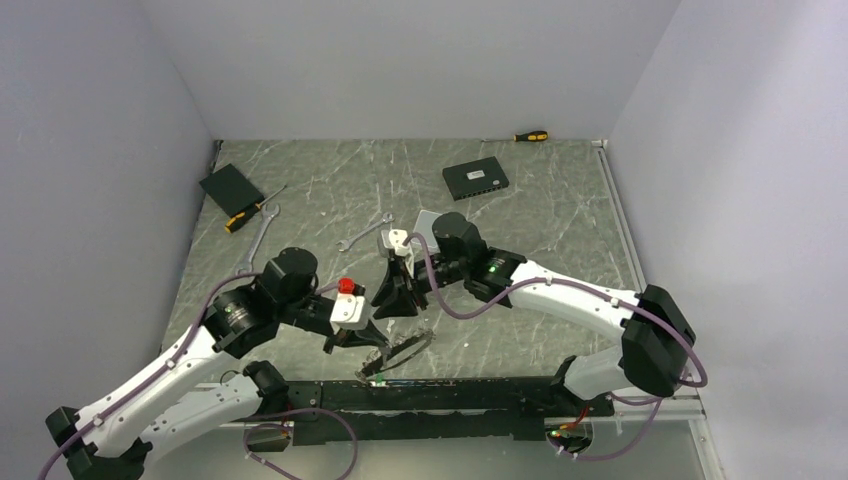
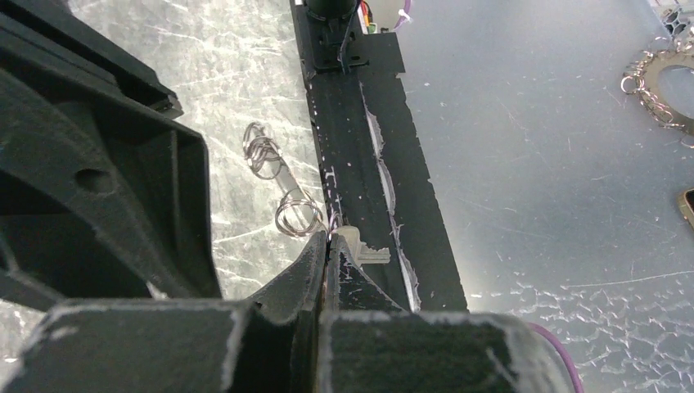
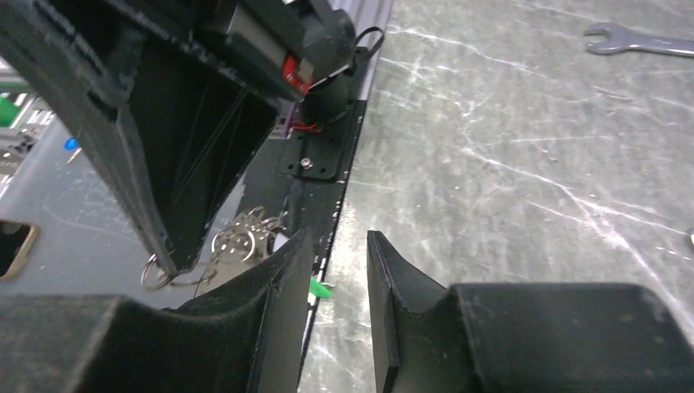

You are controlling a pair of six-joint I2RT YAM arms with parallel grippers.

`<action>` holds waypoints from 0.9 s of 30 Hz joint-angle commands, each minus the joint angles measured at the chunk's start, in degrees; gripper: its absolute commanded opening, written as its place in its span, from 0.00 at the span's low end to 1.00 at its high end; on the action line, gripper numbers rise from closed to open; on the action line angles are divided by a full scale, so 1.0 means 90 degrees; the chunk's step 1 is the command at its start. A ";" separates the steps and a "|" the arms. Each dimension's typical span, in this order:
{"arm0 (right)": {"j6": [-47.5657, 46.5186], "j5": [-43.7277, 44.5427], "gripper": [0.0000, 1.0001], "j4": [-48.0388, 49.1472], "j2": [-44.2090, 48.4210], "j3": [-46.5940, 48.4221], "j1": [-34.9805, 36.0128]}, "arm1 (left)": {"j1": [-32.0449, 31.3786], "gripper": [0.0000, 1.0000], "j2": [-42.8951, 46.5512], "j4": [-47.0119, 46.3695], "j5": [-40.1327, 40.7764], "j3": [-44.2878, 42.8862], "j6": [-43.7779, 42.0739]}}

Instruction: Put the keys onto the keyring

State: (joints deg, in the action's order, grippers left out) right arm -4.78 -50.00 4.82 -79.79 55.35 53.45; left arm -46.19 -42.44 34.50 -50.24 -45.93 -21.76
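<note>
My left gripper [image 1: 360, 342] is shut on the keyring [image 1: 408, 347], a thin wire loop that hangs tilted over the table's front edge. In the left wrist view its jaws [image 2: 330, 239] are pressed together, and a silver key [image 2: 370, 252] pokes out just past the tips. Two small split rings [image 2: 296, 214] hang in the air beside them. My right gripper [image 1: 400, 303] hangs just behind the loop, tips nearly level. Its jaws [image 3: 340, 246] stand open with only tabletop between them. A bunch of keys [image 3: 237, 241] and a green tag [image 3: 322, 287] show beyond its left finger.
A black rail [image 2: 360, 147] runs along the table's front edge. Further back lie two wrenches [image 1: 365, 235] [image 1: 258, 245], a screwdriver [image 1: 245, 215], a black pad [image 1: 230, 187], a black box [image 1: 475, 178] and another screwdriver [image 1: 530, 136]. Grey walls enclose three sides.
</note>
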 commanded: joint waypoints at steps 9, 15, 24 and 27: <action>0.0326 -0.0914 0.34 0.0002 0.0582 -0.0590 0.0096 | 0.0103 0.00 0.0228 -0.0292 -0.0138 -0.0058 -0.0076; 0.0361 -0.0958 0.34 -0.0121 0.0794 -0.0750 0.0106 | 0.0132 0.00 0.0394 -0.0398 -0.0043 -0.0004 -0.0029; 0.0519 -0.1230 0.34 0.0138 0.0849 -0.0846 0.0106 | 0.0186 0.00 0.0373 -0.0415 -0.0089 -0.0014 -0.0018; 0.0733 -0.1387 0.36 0.0292 0.0871 -0.0857 0.0113 | 0.0199 0.00 0.0386 -0.0420 -0.0087 -0.0004 -0.0015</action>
State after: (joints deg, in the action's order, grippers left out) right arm -0.32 -58.50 3.33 -73.52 47.94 54.19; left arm -44.80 -39.51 33.67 -49.67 -45.82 -21.71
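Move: The keyring loop pinched in the left gripper's tips lies about 7 cm back and 3 cm to the right of the right hand, roughly 1 cm lower; from the left hand it is right at the tips, 1 cm to the right. The key sticks out some 2 cm behind that loop. The bunch of loose rings hangs about 5 cm back, 8 cm right and 5 cm below the right hand. Bring the right gripper back and to the right, about 6 cm in all and dipping slightly at first, until its part-open fingertips come close beside the keyring loop at the left fingertips; ease off on the way in and turn the wrist some 10 degrees, keeping the fingers open. With the left gripper, keep the pinch on the loop and lift it about 1 cm. ##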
